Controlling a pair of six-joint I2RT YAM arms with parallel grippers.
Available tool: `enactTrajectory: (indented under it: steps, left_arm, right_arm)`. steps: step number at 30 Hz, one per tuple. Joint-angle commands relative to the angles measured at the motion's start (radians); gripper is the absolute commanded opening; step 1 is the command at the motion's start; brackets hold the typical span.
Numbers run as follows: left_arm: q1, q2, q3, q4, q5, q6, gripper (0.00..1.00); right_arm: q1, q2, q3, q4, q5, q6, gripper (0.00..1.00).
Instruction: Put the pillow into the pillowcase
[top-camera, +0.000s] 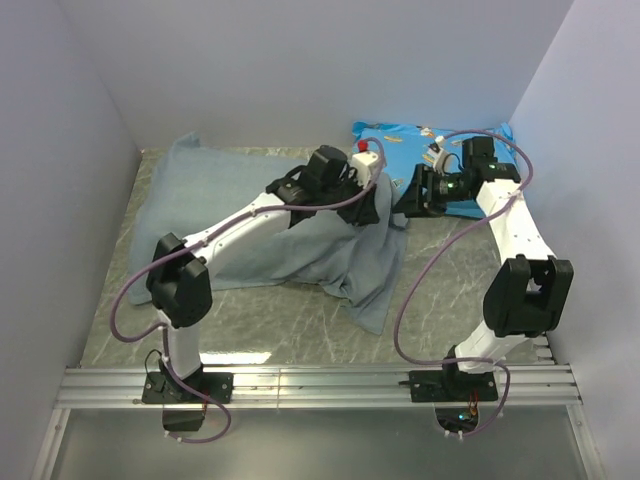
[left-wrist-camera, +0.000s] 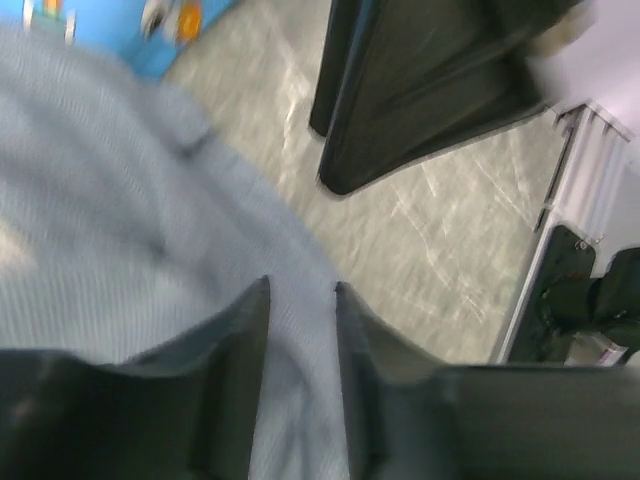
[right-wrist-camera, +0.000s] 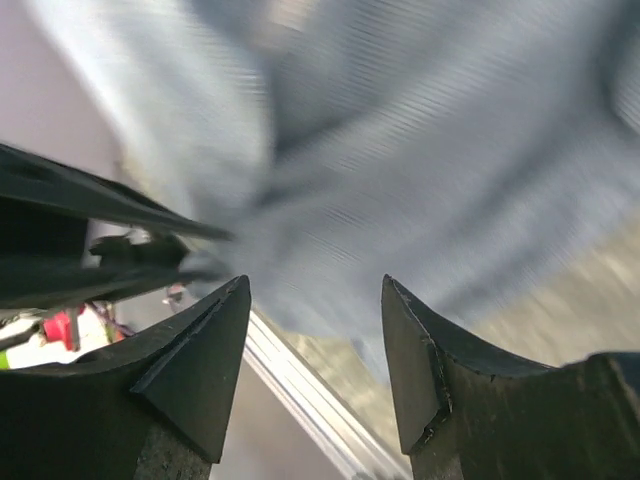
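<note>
The grey-blue pillowcase (top-camera: 335, 262) lies rumpled across the table from the back left to the middle. It fills the left and lower part of the left wrist view (left-wrist-camera: 120, 200) and the upper part of the right wrist view (right-wrist-camera: 420, 140). The blue pillow is in view at the back right. My left gripper (top-camera: 378, 205) hovers at the pillowcase's right edge, its jaws (left-wrist-camera: 300, 287) a little apart, with cloth showing in the narrow gap. My right gripper (top-camera: 408, 195) faces it from the right. It stands open (right-wrist-camera: 315, 282) with nothing between its fingers, just short of the cloth.
The bright blue pillow (top-camera: 400, 135) with cartoon prints lies at the back right, behind both grippers. Walls close in the table on the left, back and right. A metal rail (top-camera: 320, 385) runs along the near edge.
</note>
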Motion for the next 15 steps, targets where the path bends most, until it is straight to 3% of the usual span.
enactTrajectory:
  steps: [1, 2, 3, 4, 5, 6, 7, 9, 10, 11, 12, 13, 15]
  left_arm:
    - [-0.033, -0.008, 0.161, 0.020, -0.012, 0.043, 0.41]
    - [-0.025, -0.029, 0.184, -0.015, -0.028, 0.070, 0.55]
    - [-0.011, -0.058, 0.173, -0.039, -0.042, 0.091, 0.61]
    - [0.042, -0.097, 0.148, -0.068, -0.029, 0.114, 0.67]
    - [0.085, -0.190, 0.111, -0.083, 0.002, 0.113, 0.77]
    - [0.134, -0.239, 0.027, -0.102, 0.025, 0.113, 0.88]
    - [0.230, -0.287, -0.013, -0.170, 0.034, 0.133, 0.98]
    - [0.340, -0.416, -0.113, -0.256, 0.036, 0.198, 0.99]
    - [0.462, -0.457, -0.145, -0.307, 0.039, 0.275, 0.99]
    - [0.533, -0.526, -0.208, -0.374, 0.039, 0.313, 0.99]
    - [0.608, -0.552, -0.233, -0.422, 0.060, 0.355, 0.99]
    - [0.756, -0.572, -0.256, -0.465, 0.077, 0.457, 0.99]
    - [0.889, -0.605, -0.323, -0.543, 0.057, 0.536, 0.99]
  right_arm:
    - [-0.027, -0.012, 0.045, -0.189, 0.097, -0.143, 0.63]
    - [-0.027, -0.015, 0.045, -0.212, 0.123, -0.158, 0.63]
    - [-0.027, -0.032, 0.038, -0.217, 0.137, -0.192, 0.64]
    - [-0.021, -0.042, 0.009, -0.234, 0.149, -0.218, 0.77]
    - [-0.013, -0.073, -0.013, -0.239, 0.163, -0.247, 0.78]
    - [-0.004, -0.095, -0.043, -0.234, 0.195, -0.294, 0.88]
    - [0.010, -0.122, -0.115, -0.223, 0.226, -0.311, 0.90]
    - [0.100, -0.209, -0.192, -0.181, 0.324, -0.353, 0.90]
    - [0.145, -0.240, -0.265, -0.141, 0.374, -0.361, 0.91]
    - [0.263, -0.292, -0.306, -0.116, 0.428, -0.365, 0.91]
    - [0.319, -0.315, -0.344, -0.090, 0.538, -0.370, 0.91]
    - [0.382, -0.337, -0.414, -0.064, 0.583, -0.373, 0.92]
    - [0.503, -0.369, -0.479, 0.022, 0.667, -0.368, 0.93]
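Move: The pillowcase's closed end lies about 45 cm to the left of the left hand, 2 cm back and 14 cm below. For the right hand, the middle of the pillowcase's loose mouth flap lies roughly 12 cm back, 6 cm left and 16 cm down; the patterned blue pillow is some 13 cm ahead and 8 cm right of that hand, 15 cm lower. Left hand opens, sweeping some 35 cm left over the pillowcase; right opens wider, dropping back 13 cm towards its flap. ##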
